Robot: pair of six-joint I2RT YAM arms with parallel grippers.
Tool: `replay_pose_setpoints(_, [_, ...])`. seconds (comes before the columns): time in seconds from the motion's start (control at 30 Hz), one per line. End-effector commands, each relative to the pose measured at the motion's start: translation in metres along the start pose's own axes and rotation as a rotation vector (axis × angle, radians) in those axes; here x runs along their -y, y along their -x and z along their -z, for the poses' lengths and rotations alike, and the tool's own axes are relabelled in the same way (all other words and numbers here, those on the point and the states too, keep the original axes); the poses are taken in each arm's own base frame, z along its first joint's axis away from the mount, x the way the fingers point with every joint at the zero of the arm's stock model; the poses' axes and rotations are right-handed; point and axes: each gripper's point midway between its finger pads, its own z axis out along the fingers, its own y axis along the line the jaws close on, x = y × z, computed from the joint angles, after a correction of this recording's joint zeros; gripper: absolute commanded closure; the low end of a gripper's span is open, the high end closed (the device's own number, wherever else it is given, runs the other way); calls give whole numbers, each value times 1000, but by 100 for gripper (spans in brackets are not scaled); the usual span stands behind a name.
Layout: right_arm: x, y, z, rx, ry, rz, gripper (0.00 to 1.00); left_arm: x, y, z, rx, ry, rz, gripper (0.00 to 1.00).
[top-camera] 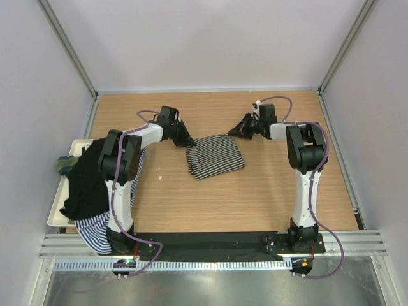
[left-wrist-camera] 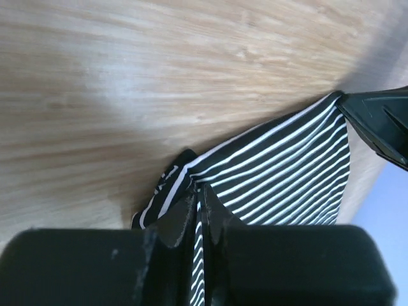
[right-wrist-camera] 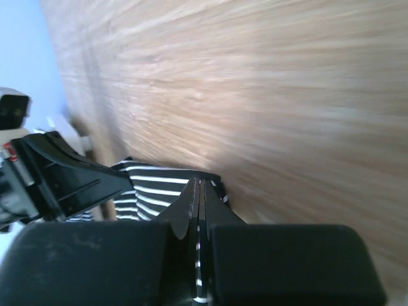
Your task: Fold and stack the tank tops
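Observation:
A folded black-and-white striped tank top (top-camera: 215, 156) lies on the wooden table between the two arms. My left gripper (top-camera: 190, 141) is shut on its far left corner; in the left wrist view the striped cloth (left-wrist-camera: 280, 172) runs up between the closed fingers (left-wrist-camera: 182, 217). My right gripper (top-camera: 232, 132) is shut on the far right corner, and striped cloth (right-wrist-camera: 159, 185) shows pinched in its closed jaws. More tank tops, a black one (top-camera: 86, 182) and a blue-and-white striped one (top-camera: 95, 226), are heaped on the white tray (top-camera: 56, 213) at the left.
A green cloth (top-camera: 64, 164) pokes out at the tray's far end. Grey walls enclose the table at the back and both sides. The right gripper's tip (left-wrist-camera: 379, 121) shows in the left wrist view, the left gripper (right-wrist-camera: 64, 182) in the right wrist view.

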Motion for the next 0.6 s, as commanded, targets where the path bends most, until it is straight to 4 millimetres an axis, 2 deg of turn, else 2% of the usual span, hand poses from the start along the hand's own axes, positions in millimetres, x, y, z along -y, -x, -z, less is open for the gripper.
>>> replay_pose_setpoints(0.0, [-19, 36, 13, 79, 86, -1, 99, 16, 22, 6, 62, -43, -20, 94])
replay_pose_setpoints(0.07, [-20, 33, 21, 80, 72, 20, 99, 23, 18, 16, 92, -33, -62, 92])
replay_pose_setpoints(0.1, [-23, 31, 26, 85, 70, 26, 99, 31, 21, 31, 142, -27, -87, 92])
replay_pose_setpoints(0.2, [-49, 23, 58, 129, 107, 60, 98, 51, 15, 56, 186, -48, -145, 90])
replay_pose_setpoints(0.23, [-61, 12, 75, 142, 118, 85, 98, 60, 11, 72, 209, -64, -158, 89])
replay_pose_setpoints(0.3, [-72, 1, 91, 154, 115, 121, 97, 71, -2, 84, 208, -87, -184, 88])
replay_pose_setpoints(0.33, [-69, -15, 95, 131, 103, 152, 96, 78, -14, 93, 204, -100, -200, 88])
replay_pose_setpoints(0.37, [-84, -21, 110, 138, 116, 182, 95, 81, -20, 99, 203, -112, -203, 88])
replay_pose_setpoints(0.4, [-86, -28, 115, 131, 118, 194, 94, 77, -31, 99, 186, -107, -205, 88])
replay_pose_setpoints(0.43, [-83, -41, 118, 111, 117, 195, 94, 79, -42, 101, 172, -113, -211, 87])
replay_pose_setpoints(0.47, [-91, -53, 123, 80, 148, 204, 93, 84, -48, 108, 173, -132, -217, 87])
replay_pose_setpoints(0.5, [-93, -61, 124, 59, 158, 208, 93, 78, -59, 105, 148, -125, -204, 87])
replay_pose_setpoints(0.57, [-87, -81, 121, 5, 156, 199, 93, 79, -77, 105, 106, -146, -204, 87])
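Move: The folded tank top lies at table height directly under the reach of both hands, each with its nearly shut fingertips down at a far corner. Its middle is about 5 cm back and 7 cm to the right of the left hand, and some 10 cm back and 5 cm to the left of the right hand. The garment pile in the tray is the only neighbour, roughly 30 cm left of the left hand and 15 cm back. Up and back go both hands together, fingertips lifting off the far corners of the folded tank top. The left rises about 13 cm and draws back 8, drifting right over the cloth; the right first slides some 3 cm right, low down, then climbs 13 cm and pulls back. Both wrists tip their fingers upward about 15 degrees, grippers nearly shut. ##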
